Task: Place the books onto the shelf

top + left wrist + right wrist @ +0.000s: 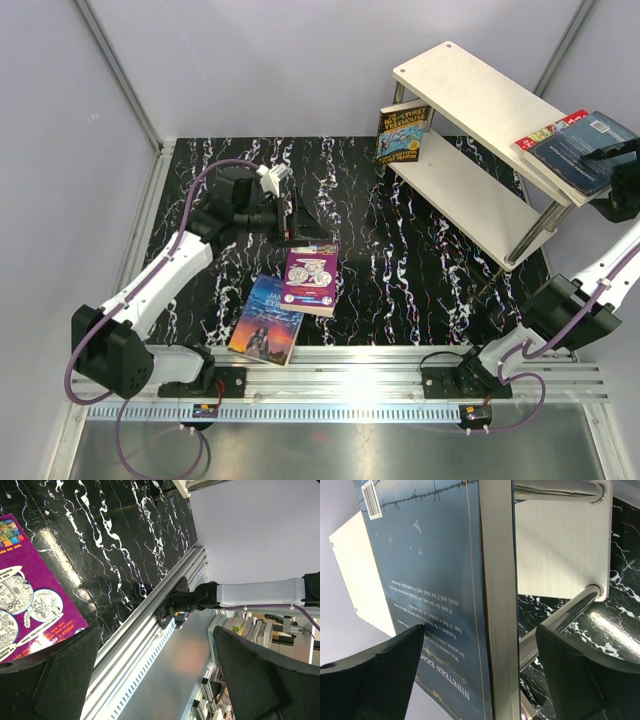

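Note:
The shelf (470, 90) stands at the back right. On the right end of its top board lies a grey-blue book (578, 150) on a red book (548, 130). My right gripper (612, 165) is open around that end; the right wrist view has the grey-blue book (435, 580) between wide-apart fingers (385, 670). A blue-yellow book (403, 133) leans against the shelf's left end. The purple book (311, 277) partly overlaps the blue-orange book (266, 318) on the table. My left gripper (300, 225) hangs open just behind them, with the purple book (25, 595) beside its finger (50, 675).
The black marbled table (420, 260) ends at a silver rail (340, 380) in front, where both arm bases sit. Grey walls close the back and sides. The shelf's lower board (560, 545) and silver posts (560, 620) lie past my right gripper.

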`<act>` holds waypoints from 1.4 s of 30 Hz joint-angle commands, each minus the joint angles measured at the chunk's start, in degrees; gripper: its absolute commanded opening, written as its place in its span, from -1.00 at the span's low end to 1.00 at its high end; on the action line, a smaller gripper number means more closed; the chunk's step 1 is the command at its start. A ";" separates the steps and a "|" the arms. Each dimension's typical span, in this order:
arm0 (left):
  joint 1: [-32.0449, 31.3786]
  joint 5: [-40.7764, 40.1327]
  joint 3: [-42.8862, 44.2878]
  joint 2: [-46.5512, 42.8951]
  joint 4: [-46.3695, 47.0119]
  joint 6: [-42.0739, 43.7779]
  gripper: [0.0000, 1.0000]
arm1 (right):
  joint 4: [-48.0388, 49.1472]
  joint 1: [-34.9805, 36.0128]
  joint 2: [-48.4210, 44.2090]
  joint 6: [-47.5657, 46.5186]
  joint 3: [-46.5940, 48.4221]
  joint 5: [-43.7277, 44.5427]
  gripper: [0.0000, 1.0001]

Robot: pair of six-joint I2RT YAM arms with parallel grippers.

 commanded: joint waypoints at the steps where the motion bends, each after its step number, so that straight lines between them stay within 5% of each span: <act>1: 0.25 2.33 1.07 -0.04 0.46 1.14 0.97 | -10.50 -0.55 -3.65 -2.10 -0.06 2.73 1.00; 7: 0.25 2.42 2.48 1.19 -0.77 1.75 0.97 | -8.57 -0.47 -1.99 -1.58 -0.50 -1.84 1.00; 23: 0.16 1.89 2.21 1.11 -0.86 1.75 0.97 | -12.52 -0.55 -1.54 -3.86 8.90 13.27 1.00; 31: -0.28 2.16 4.32 2.69 -1.03 2.90 0.97 | -8.12 -0.55 -7.61 0.18 8.54 7.47 1.00; 33: -0.28 2.07 4.32 2.78 -1.21 2.90 0.98 | -9.35 -0.47 -7.70 -0.43 10.21 12.56 0.78; 35: -0.28 1.89 4.06 2.69 -1.30 2.81 0.97 | -11.45 -0.55 -6.39 -1.66 13.02 17.81 -0.27; 36: -0.28 1.89 3.88 2.69 -1.38 2.81 0.97 | -12.07 -0.55 -6.03 -2.01 13.82 19.07 -0.54; 40: -0.45 1.63 3.27 2.60 -2.26 3.25 0.97 | -12.69 -0.47 -5.42 -2.98 13.22 23.29 -1.00; 42: -0.63 1.63 3.27 2.69 -2.53 3.42 0.97 | -12.96 -0.55 -5.42 -3.16 12.68 24.00 -1.00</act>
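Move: The grey Nineteen Eighty-Four book lies flat on the shelf's top board. From my open right hand, which sits at its near right end, its middle is about 4 cm ahead, 5 cm left and 3 cm lower. The red 13-Storey Treehouse book is under it, 6 cm ahead and 7 cm left of that hand; the top board's middle is some 12 cm ahead, 18 cm left. From my left hand the grey book lies around 51 cm right, 12 cm ahead and 8 cm higher. I hold my right hand close by the grey book's near end with the fingers wide, barely easing back, then lift it about 8 cm while drawing back some 5 cm and slightly right, away from the book. The hand rolls its left side down about 20 degrees and turns a little clockwise. Late in the climb I shut the fingers fully on nothing. ##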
